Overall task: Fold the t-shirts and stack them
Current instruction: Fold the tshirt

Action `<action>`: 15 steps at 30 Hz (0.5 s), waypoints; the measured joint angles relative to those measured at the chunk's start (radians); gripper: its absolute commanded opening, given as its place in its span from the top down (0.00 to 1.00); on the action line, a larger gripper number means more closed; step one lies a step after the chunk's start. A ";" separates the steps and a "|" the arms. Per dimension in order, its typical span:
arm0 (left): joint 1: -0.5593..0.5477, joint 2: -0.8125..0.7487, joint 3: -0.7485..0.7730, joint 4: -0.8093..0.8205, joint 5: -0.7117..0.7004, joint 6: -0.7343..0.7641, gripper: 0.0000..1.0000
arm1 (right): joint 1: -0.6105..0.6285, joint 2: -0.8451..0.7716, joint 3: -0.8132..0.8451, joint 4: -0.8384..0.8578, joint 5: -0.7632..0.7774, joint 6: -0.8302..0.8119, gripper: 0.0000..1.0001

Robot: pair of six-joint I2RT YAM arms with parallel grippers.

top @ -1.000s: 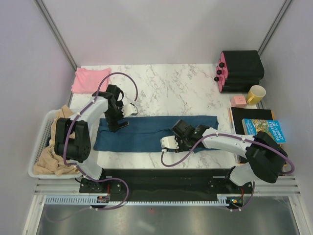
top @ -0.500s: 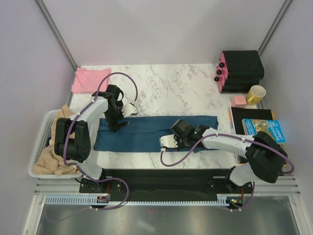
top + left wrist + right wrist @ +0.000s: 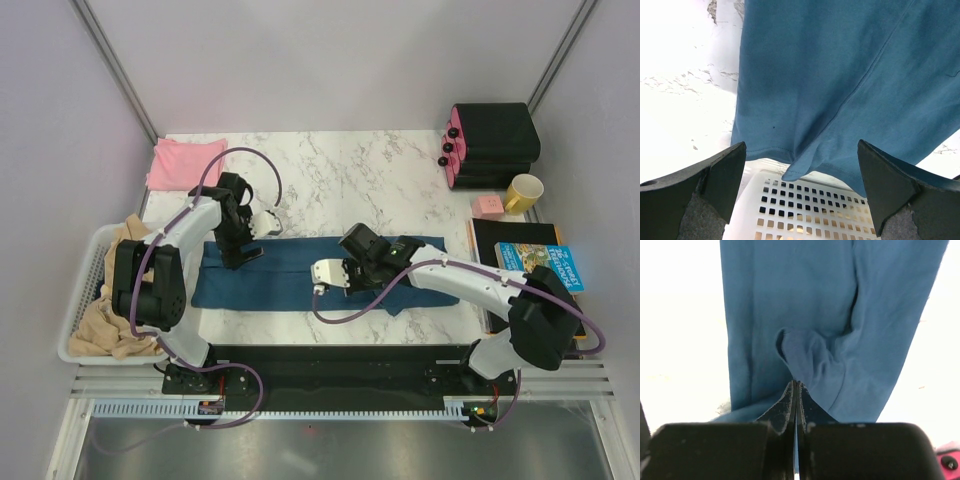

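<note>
A dark teal t-shirt (image 3: 280,275) lies folded into a long strip across the marble table (image 3: 350,180). My right gripper (image 3: 352,246) is over the strip's middle. Its jaws are shut on a pinched fold of the teal cloth (image 3: 812,360), which puckers up to the right gripper's tips (image 3: 796,383). My left gripper (image 3: 240,258) stands wide open over the strip's left end. In the left wrist view the left gripper (image 3: 801,146) has the teal shirt's hem (image 3: 790,160) hanging between its fingers, untouched. A folded pink t-shirt (image 3: 186,163) rests at the back left corner.
A white perforated basket (image 3: 84,285) holding beige clothes (image 3: 108,320) sits at the left edge; its rim (image 3: 805,205) shows under the left gripper. At the right stand a black box (image 3: 492,145), a yellow mug (image 3: 523,192), a small pink block (image 3: 487,206) and a blue book (image 3: 540,265).
My right gripper has closed on the teal cloth and moved left and toward the back, dragging a fold with it. The left arm has not moved.
</note>
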 measured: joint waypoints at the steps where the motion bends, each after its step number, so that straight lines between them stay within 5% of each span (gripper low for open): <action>1: 0.000 0.001 0.002 0.000 0.000 0.000 0.01 | 0.000 0.006 0.021 -0.010 -0.014 0.007 1.00; 9: 0.000 0.003 0.008 0.001 -0.001 0.000 0.00 | 0.002 0.079 0.068 -0.089 -0.094 0.025 0.58; 15: 0.000 0.003 0.008 0.001 -0.005 0.010 0.00 | 0.011 0.107 0.082 -0.153 -0.117 0.013 0.55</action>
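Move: Right gripper, shut, is about 5 cm above the folded t-shirt near its front edge. The loose sleeve flap, a fold of which it seems to hold, has its middle some 5 cm to the right and 2 cm back. The middle of the folded t-shirt is roughly 6 cm left and 4 cm ahead, the black folder's middle about 34 cm right and 3 cm ahead. From the left gripper, the flap lies about 28 cm right and 10 cm back. Ease the right gripper the last centimetre left and slightly up, then reverse and bring it back about 3 cm and down some 2 cm towards the t-shirt's near edge, tipping the fingertips roughly 10 degrees towards the base. As it sinks, open the shut fingers to a little under halfway, letting go of the sleeve flap's fold. ##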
